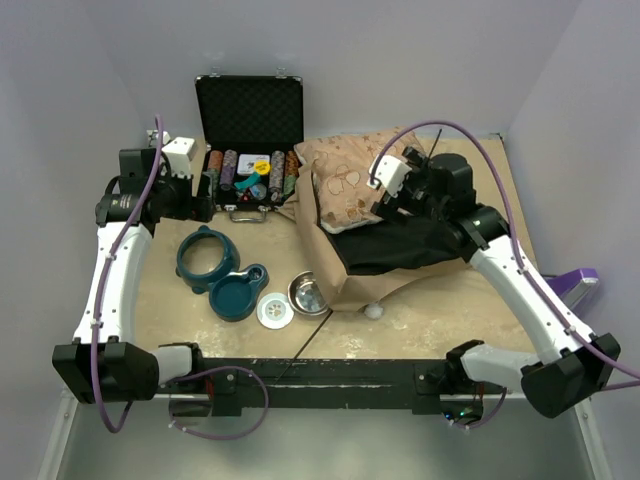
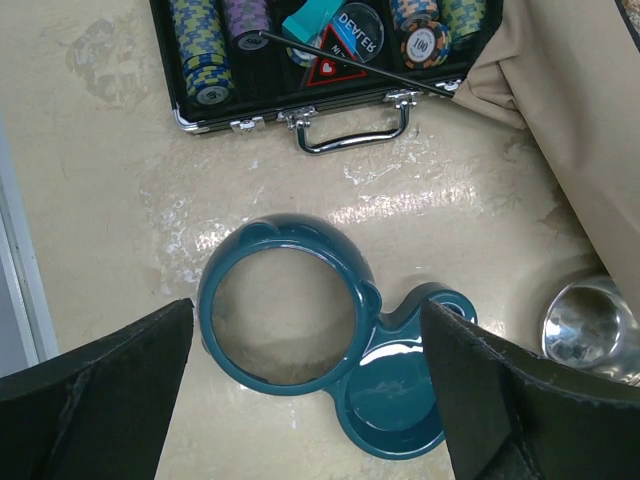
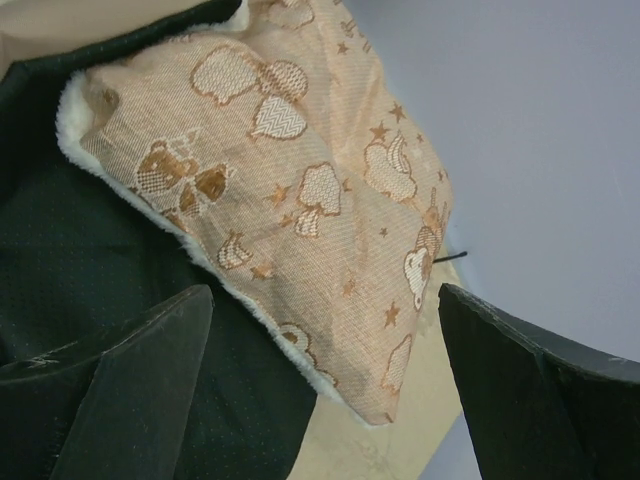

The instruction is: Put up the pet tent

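The pet tent [image 1: 395, 255] lies collapsed at centre right, tan canvas with the black lining showing on top. Its white pom-pom [image 1: 373, 311] lies at its near edge. A thin black pole [image 2: 350, 62] runs from the tan canvas [image 2: 580, 120] across the chip case. My right gripper [image 1: 392, 205] is open and empty above the tent's far side. In the right wrist view it [image 3: 325, 390] hovers over the black lining [image 3: 90, 260] and the patterned pillow [image 3: 290, 190]. My left gripper [image 1: 205, 198] is open and empty; in the left wrist view it [image 2: 310, 400] hangs above the teal bowl stand.
An open black case of poker chips [image 1: 250, 120] stands at the back left. A teal double bowl stand [image 1: 215, 265], a white round disc [image 1: 274, 310] and a steel bowl [image 1: 307, 293] lie left of the tent. The pillow [image 1: 350, 175] lies partly on the tent's black lining, at its far side. Walls close three sides.
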Controlling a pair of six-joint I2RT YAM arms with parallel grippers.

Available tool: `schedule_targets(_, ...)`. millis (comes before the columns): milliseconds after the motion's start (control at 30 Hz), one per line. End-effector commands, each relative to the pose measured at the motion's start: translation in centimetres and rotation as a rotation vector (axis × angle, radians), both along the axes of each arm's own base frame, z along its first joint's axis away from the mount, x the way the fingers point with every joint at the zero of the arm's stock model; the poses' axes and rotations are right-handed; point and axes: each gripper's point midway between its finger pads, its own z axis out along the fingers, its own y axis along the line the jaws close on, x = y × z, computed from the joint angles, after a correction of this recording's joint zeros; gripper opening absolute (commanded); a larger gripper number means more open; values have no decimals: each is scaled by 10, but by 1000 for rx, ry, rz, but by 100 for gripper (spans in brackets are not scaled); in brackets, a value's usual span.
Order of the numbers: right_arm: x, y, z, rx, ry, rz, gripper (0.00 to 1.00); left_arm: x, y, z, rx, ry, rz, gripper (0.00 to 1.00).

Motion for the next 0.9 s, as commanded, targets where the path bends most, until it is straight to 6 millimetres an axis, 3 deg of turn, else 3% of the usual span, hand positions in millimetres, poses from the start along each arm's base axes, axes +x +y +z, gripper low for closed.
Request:
schedule_targets(0, 15, 4, -22, -121, -13, 14, 99, 5, -6, 27, -27, -83, -22, 100)
schedule_targets(267, 63, 19, -76, -365, 66, 117, 99, 3, -13, 16, -49, -35, -66, 100)
schedule_targets(400, 87, 29, -97, -423, 83, 150, 99, 3, -11, 14, -46, -36, -59, 100)
schedule_targets(667, 125, 45, -158, -494, 161, 183, 97, 1, -14, 3, -61, -15, -67, 100)
schedule_targets(767, 124, 46, -183, -523, 254, 202, 72, -1, -20, 2, -77, -19, -97, 100)
schedule_targets(800, 125, 45, -187, -520, 278, 193, 57, 0, -21, 4, -82, -26, -101, 100)
schedule_targets(833, 127, 44, -188, -507, 290, 179, 35, 0, -22, 5, -86, -30, -109, 100)
schedule_targets(867, 128, 44, -186, -489, 289, 164, 21, 1, -23, 7, -88, -38, -112, 100)
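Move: The patterned cushion in the tent lies about 15 cm ahead of the right gripper, 3 cm to its left and roughly 22 cm below. The dark tent floor shows some 6 cm ahead, 7 cm to the right and 28 cm down; the beige tent side is about 4 cm ahead, 12 cm to the left and 24 cm down. From the left gripper, the cushion is some 16 cm ahead, 33 cm to the right and 16 cm below. Plunge the open right gripper about 20 cm down and 12 cm forward, with a little left, onto the patterned cushion. On the way, roll the gripper some 30 degrees so its left side drops, and tip the fingers further down; near the bottom, close them about halfway around a fold of the cover while still sinking. ##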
